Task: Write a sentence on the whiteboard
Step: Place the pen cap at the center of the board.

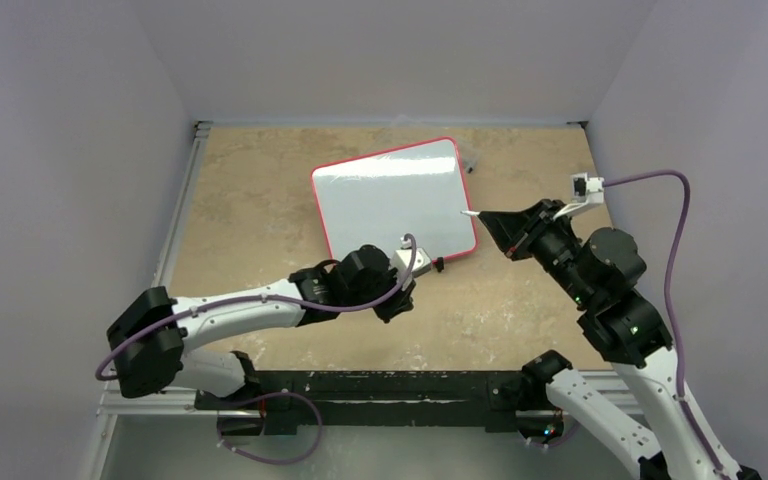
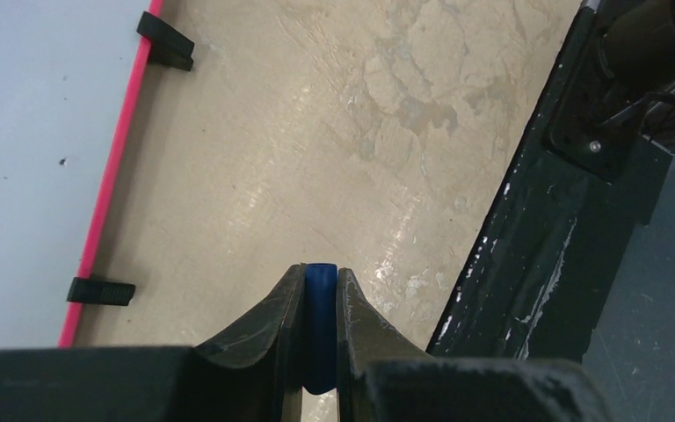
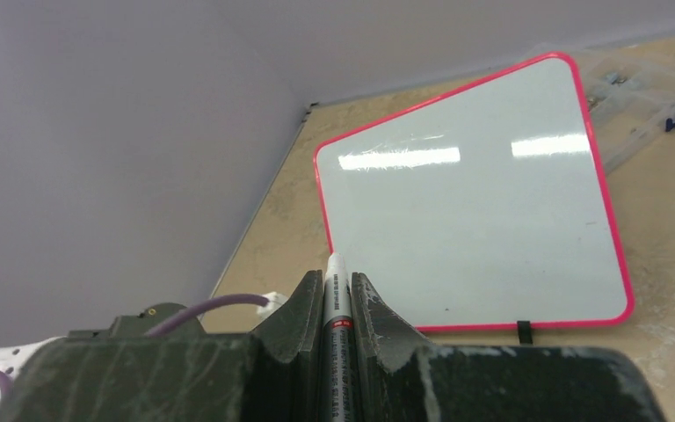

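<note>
The whiteboard (image 1: 395, 200) lies flat mid-table, glossy white with a thin red frame and nothing written on it. Two black clip feet (image 2: 165, 40) sit on its near edge. My right gripper (image 1: 487, 216) is at the board's right edge, shut on a grey-white marker (image 3: 336, 299). The marker's tip (image 1: 467, 212) points at the red frame; it is held well above the board, not touching. My left gripper (image 1: 428, 266) is moving above the table, in front of the board's near edge. It is shut on a small blue cap-like cylinder (image 2: 321, 325). The board (image 2: 26, 158) lies to the left in that wrist view.
A clear plastic case (image 3: 642, 105) with small parts lies beyond the board's far right corner. The black base rail (image 2: 562, 237) runs along the table's near edge. Grey walls close in the left, back and right sides.
</note>
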### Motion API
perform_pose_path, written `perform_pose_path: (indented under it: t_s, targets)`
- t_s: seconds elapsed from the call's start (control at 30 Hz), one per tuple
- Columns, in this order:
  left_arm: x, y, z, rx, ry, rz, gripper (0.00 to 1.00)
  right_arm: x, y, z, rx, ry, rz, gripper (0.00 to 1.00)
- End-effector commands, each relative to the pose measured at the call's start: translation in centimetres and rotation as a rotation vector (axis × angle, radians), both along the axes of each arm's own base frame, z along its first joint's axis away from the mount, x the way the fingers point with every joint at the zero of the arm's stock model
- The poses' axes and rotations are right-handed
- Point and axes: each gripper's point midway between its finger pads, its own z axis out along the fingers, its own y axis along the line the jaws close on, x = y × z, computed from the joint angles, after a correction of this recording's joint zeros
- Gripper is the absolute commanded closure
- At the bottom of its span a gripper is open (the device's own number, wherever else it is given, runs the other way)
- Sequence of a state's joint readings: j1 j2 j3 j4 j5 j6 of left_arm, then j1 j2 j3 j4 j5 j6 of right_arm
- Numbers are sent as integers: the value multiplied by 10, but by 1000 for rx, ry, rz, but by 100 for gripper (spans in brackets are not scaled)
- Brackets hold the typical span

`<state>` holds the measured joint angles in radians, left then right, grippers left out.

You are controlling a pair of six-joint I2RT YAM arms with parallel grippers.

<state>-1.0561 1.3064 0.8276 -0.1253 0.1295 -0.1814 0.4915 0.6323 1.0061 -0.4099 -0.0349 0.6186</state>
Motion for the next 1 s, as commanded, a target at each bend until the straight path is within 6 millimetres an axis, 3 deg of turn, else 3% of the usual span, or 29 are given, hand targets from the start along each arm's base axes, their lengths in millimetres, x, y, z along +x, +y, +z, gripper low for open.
perform_pose_path:
  t_s: [0.0,0.43,0.73,0.97]
  targets:
    - [9,-29,-3,-76,-10,34,100,-2,-20,22,-4,-69,-88,100]
    - [9,-60,-44,12,15,35,100,-6,-27,15,-10,-60,-109,100]
    - [8,-68,-49,18,15,38,74,-9,-31,14,-27,-60,-120,100]
    - [17,-61,-42,47,-7,97,52,-9,-31,14,-27,-63,-117,100]
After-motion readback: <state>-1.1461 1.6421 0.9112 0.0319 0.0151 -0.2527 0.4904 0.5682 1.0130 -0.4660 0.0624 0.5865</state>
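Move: The left hand, still holding the blue pen cap, is taking it to bare table on the near side of the whiteboard, about 7 cm to its right, 1 cm ahead and roughly 10 cm below. At that same depth, the board's right clip lies some 16 cm ahead and 12 cm right of the hand, its left clip about 12 cm ahead and 2 cm left. From the right hand, that table spot is about 18 cm left, 5 cm back and 34 cm down. The left hand carries the pen cap down some 7 cm and about 5 cm to the right towards the bare table short of the board's near edge, sinking fast at first and then easing, with only a slight roll of the wrist, and near the bottom its fingers open to nearly half and let go of the cap. Meanwhile the right hand, fingers still shut on the uncapped pen, drifts about 2.5 cm to the right, high up and away from the left hand's spot. ##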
